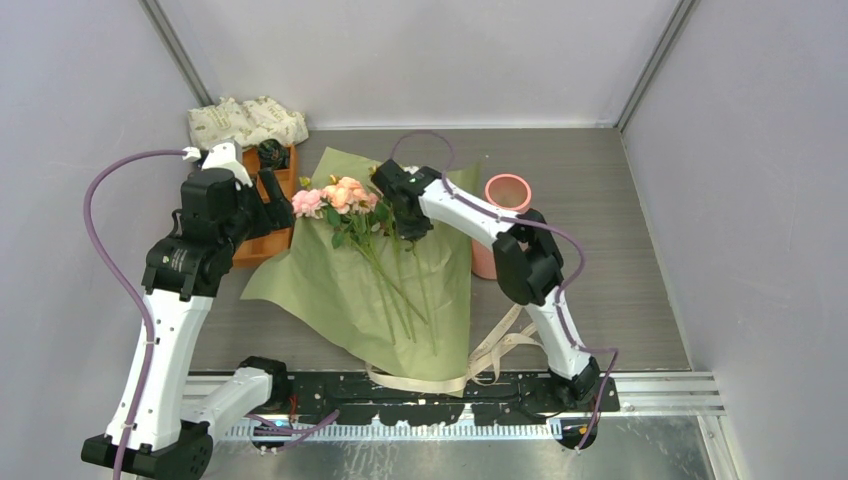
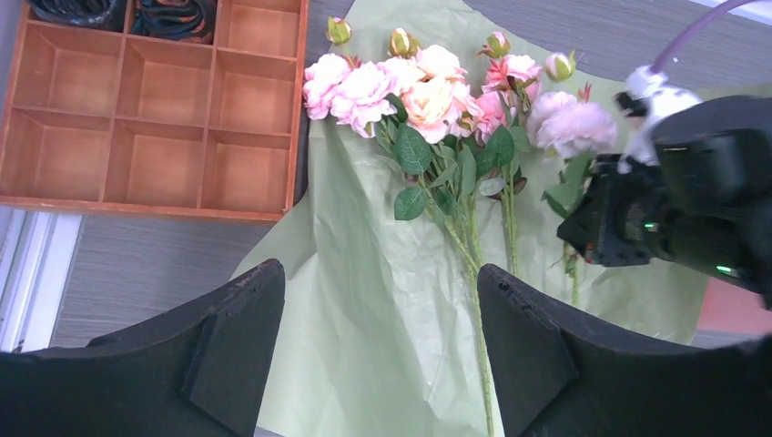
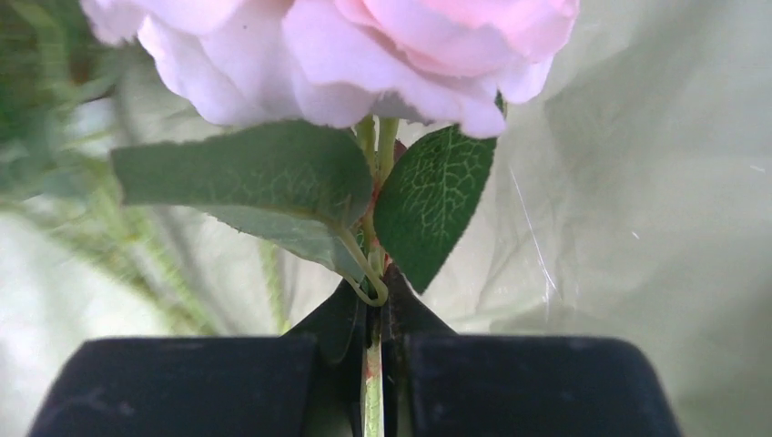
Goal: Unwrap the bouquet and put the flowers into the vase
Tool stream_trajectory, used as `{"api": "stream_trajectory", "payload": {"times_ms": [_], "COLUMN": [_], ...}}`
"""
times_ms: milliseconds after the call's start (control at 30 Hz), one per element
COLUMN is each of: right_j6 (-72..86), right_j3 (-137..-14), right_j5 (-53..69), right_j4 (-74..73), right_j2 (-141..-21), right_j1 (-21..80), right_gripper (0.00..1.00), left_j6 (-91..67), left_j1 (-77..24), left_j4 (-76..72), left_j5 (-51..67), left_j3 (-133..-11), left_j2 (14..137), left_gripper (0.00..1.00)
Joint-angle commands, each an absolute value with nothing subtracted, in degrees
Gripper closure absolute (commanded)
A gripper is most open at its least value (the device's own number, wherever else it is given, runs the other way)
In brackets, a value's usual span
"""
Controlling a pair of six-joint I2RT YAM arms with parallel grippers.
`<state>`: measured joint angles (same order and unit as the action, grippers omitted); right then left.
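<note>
The bouquet lies unwrapped: its olive-green paper is spread flat on the table, with the beige ribbon loose at the near edge. The pink and peach flowers rest on the paper, stems pointing toward me. My right gripper is shut on the thin green stem of one pink bloom, just below its leaves. My left gripper hovers open above the paper's left part, nothing between its fingers. The salmon-pink vase stands upright behind the right arm, its lower part hidden.
An orange compartment tray sits left of the paper, under the left arm, with dark items in its far cells. A cream printed cloth bundle lies at the back left. Grey walls close in three sides.
</note>
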<state>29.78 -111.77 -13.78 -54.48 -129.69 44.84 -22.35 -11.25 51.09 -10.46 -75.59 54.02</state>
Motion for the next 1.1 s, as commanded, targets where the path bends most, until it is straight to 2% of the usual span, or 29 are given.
{"api": "stream_trajectory", "payload": {"times_ms": [0,333,467,667,900,1067], "right_j6": [28.6,17.5,12.1,5.8,-3.4,-12.7], "right_j3": [-113.8,-118.7,-116.0,-106.8,-102.7,-95.8], "right_j5": [-13.5,-18.6,-25.3,-27.3,-33.0,-41.3], "right_j4": [-51.8,-45.1,-36.6,-21.5,-14.8,-3.9], "right_j2": [-113.4,-92.4,-84.5,-71.5,-66.0,-64.1], "right_j1": [45.9,46.8,46.9,46.9,46.9,46.9], "right_gripper": [0.99,0.99,0.99,0.99,0.99,0.99], "left_j6": [-23.3,-24.1,-24.7,-24.8,-26.7,-27.4], "left_j1": [-11.4,-11.3,-11.4,-11.3,-11.3,-11.4], "left_j4": [48.9,48.3,47.9,47.3,43.9,43.3], "left_j5": [-8.7,-6.8,-6.1,-5.7,-0.3,2.4], "left_j3": [-76.8,-76.8,-76.7,-76.6,-75.0,-74.9], "left_j2": [53.8,53.2,53.2,52.8,53.4,54.4], "left_gripper": [0.22,0.22,0.23,0.23,0.23,0.23]}}
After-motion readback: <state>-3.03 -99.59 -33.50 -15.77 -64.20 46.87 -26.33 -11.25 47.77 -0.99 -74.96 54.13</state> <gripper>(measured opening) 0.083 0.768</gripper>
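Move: The right hand, low over the wrapping paper, already holds one pink flower by its stem. The vase it is taken to stands about 16 cm to its right and 4 cm nearer the base, its middle some 9 cm higher. The remaining flowers' heads lie roughly 12 cm left and 8 cm ahead, about level with the hand; the ribbon is some 16 cm right and 22 cm back, a few cm lower. From the left hand the vase is about 38 cm right, 4 cm ahead and 18 cm below. Still pinching the stem just under the leaves, the right hand sweeps the flower fast off the paper, almost straight up at first, then also right and a little back until high above the vase: about 50 cm up, 18 cm right. Its wrist tips up some 80 degrees, from fingers down to pointing forward. The empty, open left hand eases about 3 cm right near the end. ##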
